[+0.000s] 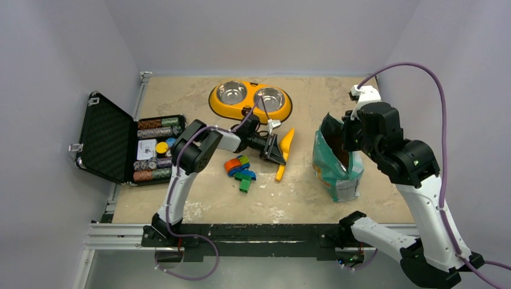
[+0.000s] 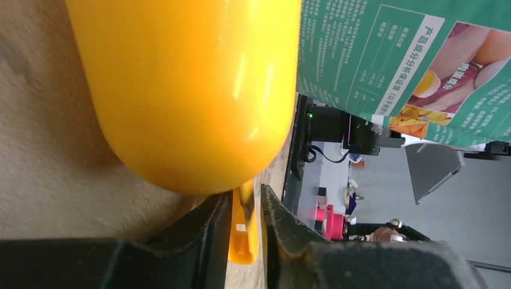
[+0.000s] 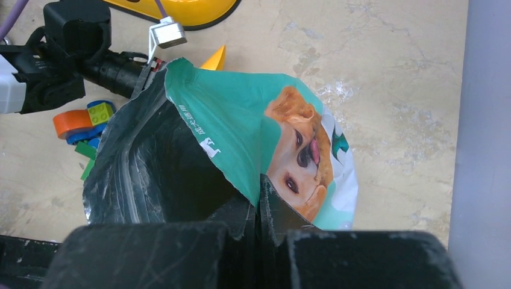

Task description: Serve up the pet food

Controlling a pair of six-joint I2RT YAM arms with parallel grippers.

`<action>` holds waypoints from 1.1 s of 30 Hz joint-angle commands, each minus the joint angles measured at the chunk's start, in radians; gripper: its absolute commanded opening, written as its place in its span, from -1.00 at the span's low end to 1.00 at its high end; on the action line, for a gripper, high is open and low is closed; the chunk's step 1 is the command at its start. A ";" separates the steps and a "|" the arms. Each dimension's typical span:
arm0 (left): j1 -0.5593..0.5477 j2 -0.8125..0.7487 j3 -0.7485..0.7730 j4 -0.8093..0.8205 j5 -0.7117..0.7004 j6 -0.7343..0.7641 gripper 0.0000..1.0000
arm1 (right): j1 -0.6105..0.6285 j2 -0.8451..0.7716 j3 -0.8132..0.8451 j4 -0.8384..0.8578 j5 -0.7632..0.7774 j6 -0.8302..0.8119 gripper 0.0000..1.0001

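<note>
The teal-green and white bag (image 1: 337, 171) printed with a golden dog stands upright at the right, its mouth open. Its inside is dark, but the brown pet food can be seen. My right gripper (image 3: 259, 201) is shut on the bag's rim (image 3: 241, 180) and stands over the bag (image 1: 348, 135). A yellow scoop (image 1: 284, 147) lies on the table left of the bag. My left gripper (image 2: 246, 211) is low at the scoop's handle (image 2: 244, 232), its jaws slightly apart on either side, with a thin gap on the right. The scoop's bowl (image 2: 187, 90) fills the upper left-centre of the left wrist view.
A yellow double pet bowl (image 1: 250, 111) with two steel dishes stands at the back centre. Colourful toy blocks (image 1: 240, 170) lie just left of the scoop. An open black case (image 1: 114, 141) of poker chips sits at the left edge. White walls enclose the table.
</note>
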 commanded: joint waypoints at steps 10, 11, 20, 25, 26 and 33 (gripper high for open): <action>0.019 -0.174 -0.088 0.032 -0.114 0.063 0.11 | 0.012 -0.018 -0.017 0.007 -0.005 -0.010 -1.00; 0.019 -0.190 -0.092 0.011 -0.123 0.075 0.23 | 0.012 -0.019 -0.016 0.008 -0.005 -0.009 -1.00; 0.018 -0.334 -0.099 -0.281 -0.267 0.263 0.56 | 0.013 -0.028 -0.012 0.003 -0.025 0.001 -1.00; 0.010 -0.417 -0.127 -0.400 -0.401 0.309 0.50 | 0.012 -0.033 -0.012 -0.006 -0.059 0.030 -1.00; 0.004 -0.429 -0.134 -0.420 -0.444 0.316 0.51 | 0.012 -0.032 -0.009 -0.008 -0.068 0.036 -1.00; -0.120 -0.470 -0.169 -0.414 -0.820 0.366 0.92 | 0.012 -0.022 -0.011 -0.015 -0.121 0.085 -1.00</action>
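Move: The orange scoop is already between my left fingers, which are a little open around its handle near the cup; its middle lies about 2 cm ahead and 1 cm below. The toy blocks are some 14 cm left and 4 cm back, the double bowl about 20 cm ahead and 11 cm left, the open food bag roughly 17 cm right. From my right hand, still pinching the bag's rim, the scoop lies about 8 cm ahead, 15 cm left and 30 cm lower. I open my left fingers wide and back off the scoop, rising about 5 cm and then drawing more and more to the left, some 4 cm in all, before dipping a little at the end. Meanwhile the wrist turns some 30 degrees, rolling and tipping the fingers more steeply down, so that they come clear of the handle. ##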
